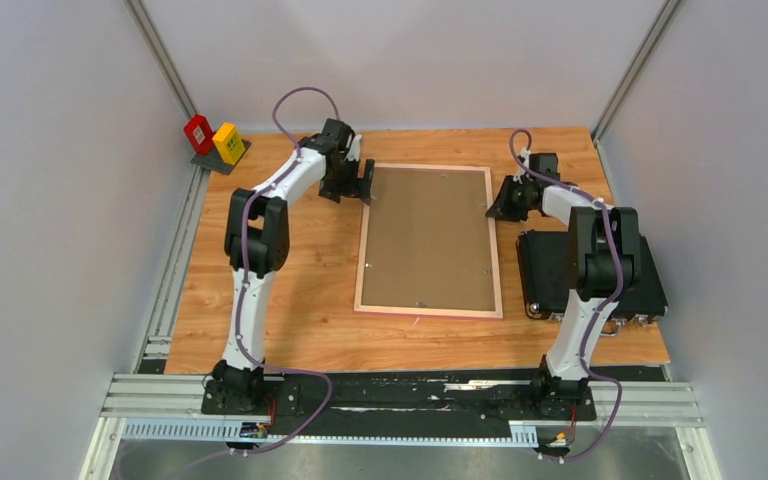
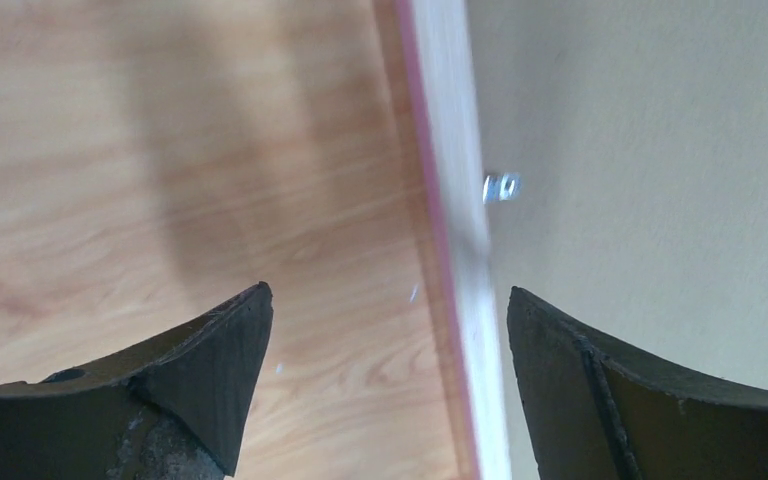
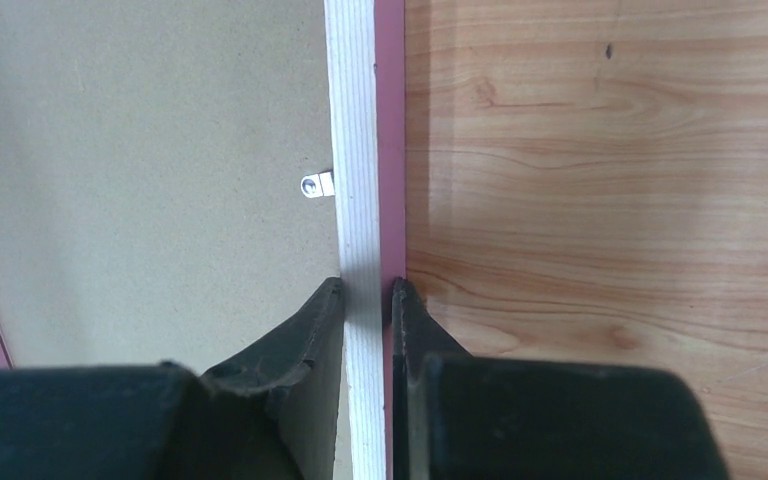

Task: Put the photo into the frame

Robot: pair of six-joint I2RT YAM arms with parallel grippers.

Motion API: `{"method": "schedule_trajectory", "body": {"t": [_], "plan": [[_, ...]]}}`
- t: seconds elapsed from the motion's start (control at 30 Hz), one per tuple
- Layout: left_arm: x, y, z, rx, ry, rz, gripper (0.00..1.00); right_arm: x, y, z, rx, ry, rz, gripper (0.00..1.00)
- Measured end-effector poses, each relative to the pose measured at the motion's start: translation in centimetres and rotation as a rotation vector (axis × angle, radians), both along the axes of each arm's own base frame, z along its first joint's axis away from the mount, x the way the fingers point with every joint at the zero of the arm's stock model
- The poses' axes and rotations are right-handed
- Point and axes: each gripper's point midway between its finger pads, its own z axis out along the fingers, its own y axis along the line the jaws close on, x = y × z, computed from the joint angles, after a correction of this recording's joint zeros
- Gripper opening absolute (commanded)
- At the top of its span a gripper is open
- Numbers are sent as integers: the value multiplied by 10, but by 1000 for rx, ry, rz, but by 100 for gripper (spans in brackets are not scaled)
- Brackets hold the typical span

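The frame [image 1: 428, 311] lies face down in the middle of the table, its light wood back up and a brown backing board [image 1: 428, 235] filling it. The photo is hidden. My left gripper [image 1: 365, 182] stands open at the frame's far left edge. In the left wrist view the open gripper [image 2: 390, 300] straddles the frame's rail [image 2: 455, 180], one finger over the table and one over the board. My right gripper [image 1: 495, 200] is at the far right edge. In the right wrist view that gripper [image 3: 368, 288] is shut on the frame's rail [image 3: 355, 120].
A black case [image 1: 550, 265] lies on the table right of the frame, under the right arm. A red block [image 1: 198, 133] and a yellow block [image 1: 228, 142] stand at the far left corner. Small metal clips [image 3: 317, 185] [image 2: 501, 187] sit on the rails' inner edges.
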Motion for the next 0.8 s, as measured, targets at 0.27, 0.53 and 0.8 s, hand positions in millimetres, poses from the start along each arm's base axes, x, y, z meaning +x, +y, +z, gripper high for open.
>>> {"method": "schedule_trajectory", "body": {"t": [0.27, 0.53, 0.8], "plan": [[-34, 42, 46, 42, -54, -68, 95, 15, 9, 0, -38, 45, 88, 0], [-60, 83, 93, 76, -147, -96, 95, 34, 35, 1, -190, 18, 243, 0], [-84, 126, 87, 123, -108, -79, 94, 46, 86, 3, -366, -65, 506, 0]]}}
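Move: The right hand already holds the frame's right bar. The frame's middle lies about 15 cm to its left and 6 cm back, level or slightly lower; the far right corner is roughly 13 cm straight ahead, and the black case some 23 cm right and 17 cm back. The frame's left bar, at the spot the open left hand has just freed, lies about 3 cm ahead of that hand, 3 cm to its right and 1 cm below. Keeping its pinch on the right bar, the right hand drags the frame at table height, easing forward first and then swinging ever more to the left, about 8 cm left and 5 cm forward in all, while it turns some 30 degrees counter-clockwise and rolls its left side down. At the same time the left hand, fingers already wide and staying so, clears out of the way of the left bar, going left and back and rising about 9 cm, most of that rise coming in the middle of its retreat. ##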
